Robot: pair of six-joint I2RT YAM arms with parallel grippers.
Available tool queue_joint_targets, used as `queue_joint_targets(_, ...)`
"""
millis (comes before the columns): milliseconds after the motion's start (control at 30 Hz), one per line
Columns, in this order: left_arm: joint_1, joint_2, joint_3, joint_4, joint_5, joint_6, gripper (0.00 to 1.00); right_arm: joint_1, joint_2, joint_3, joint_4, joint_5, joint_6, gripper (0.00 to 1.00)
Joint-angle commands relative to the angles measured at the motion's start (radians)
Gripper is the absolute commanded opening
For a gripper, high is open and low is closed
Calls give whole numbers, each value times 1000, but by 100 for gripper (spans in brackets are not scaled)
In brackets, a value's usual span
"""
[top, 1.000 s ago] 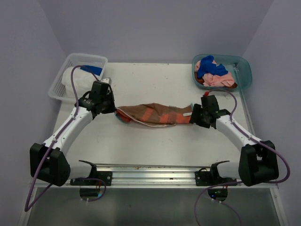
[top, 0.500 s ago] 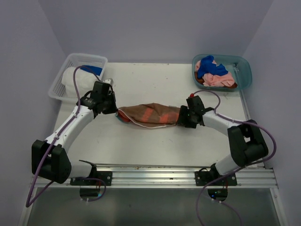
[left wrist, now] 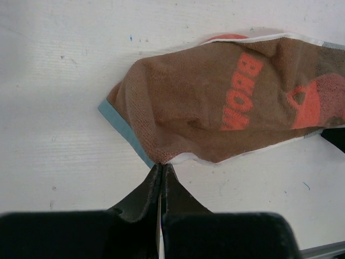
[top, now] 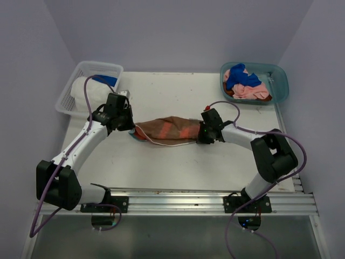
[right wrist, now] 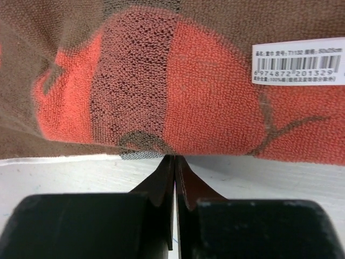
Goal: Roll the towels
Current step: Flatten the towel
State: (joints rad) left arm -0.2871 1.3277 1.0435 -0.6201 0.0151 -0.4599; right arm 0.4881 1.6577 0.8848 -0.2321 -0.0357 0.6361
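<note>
A brown towel point(top: 170, 129) with orange print lies bunched lengthwise across the middle of the table. My left gripper point(top: 131, 128) is shut at its left end; in the left wrist view the fingertips point(left wrist: 161, 166) pinch the corner of the brown towel point(left wrist: 215, 108) beside its light-blue hem. My right gripper point(top: 200, 136) is shut at the right end; its tips point(right wrist: 175, 157) meet the lower edge of the towel point(right wrist: 161, 81). More towels, blue point(top: 237, 77) and pink point(top: 250, 90), lie in the teal tub point(top: 280, 81).
A white mesh basket point(top: 69, 100) at the back left holds a white cloth point(top: 86, 89) and a blue one point(top: 102, 80). A white barcode label point(right wrist: 298, 68) sits on the brown towel. The metal rail point(top: 178, 197) runs along the near edge.
My right gripper has slid left along the towel and closed from wide open onto its edge. The towel is about as long as before. The left gripper has stayed put, shut.
</note>
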Motion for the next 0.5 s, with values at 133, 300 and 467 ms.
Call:
queue_joint_targets(133,8,-28,24,-1,-10,13,0,-2,-97,72,-85,132,-19,0)
queue_joint_targets(300,8,-39,36,-10,-10,21,0,-2,-252,28,-136,212,-15,0)
queue_joint_targets(467,8,-15,46,26,28,24,0,-9,-380,37,-138,189,-19,0)
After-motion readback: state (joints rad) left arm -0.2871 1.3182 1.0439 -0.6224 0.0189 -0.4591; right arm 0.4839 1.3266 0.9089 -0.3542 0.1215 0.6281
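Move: Right at the towel's near fold, the shut right fingers sit low, with that fold no more than about 1 cm ahead and just below. The teal right hem lies about 8 cm to the right, 6 cm ahead; the white label about 5 cm right, 5 cm ahead. The held left corner is some 27 cm to the left, 2 cm ahead, 9 cm higher. From the left hand, the hem lies about 36 cm right, 4 cm ahead, 10 cm down. Rising empty from the towel's near fold, the right hand starts slowly and then climbs quickly, about 10 cm in all, drifting some 3 cm to the right. Its fingers stay shut while the wrist tips them about 15 degrees outward, towards forward. The left hand keeps its pinch on the raised left corner, practically still. ##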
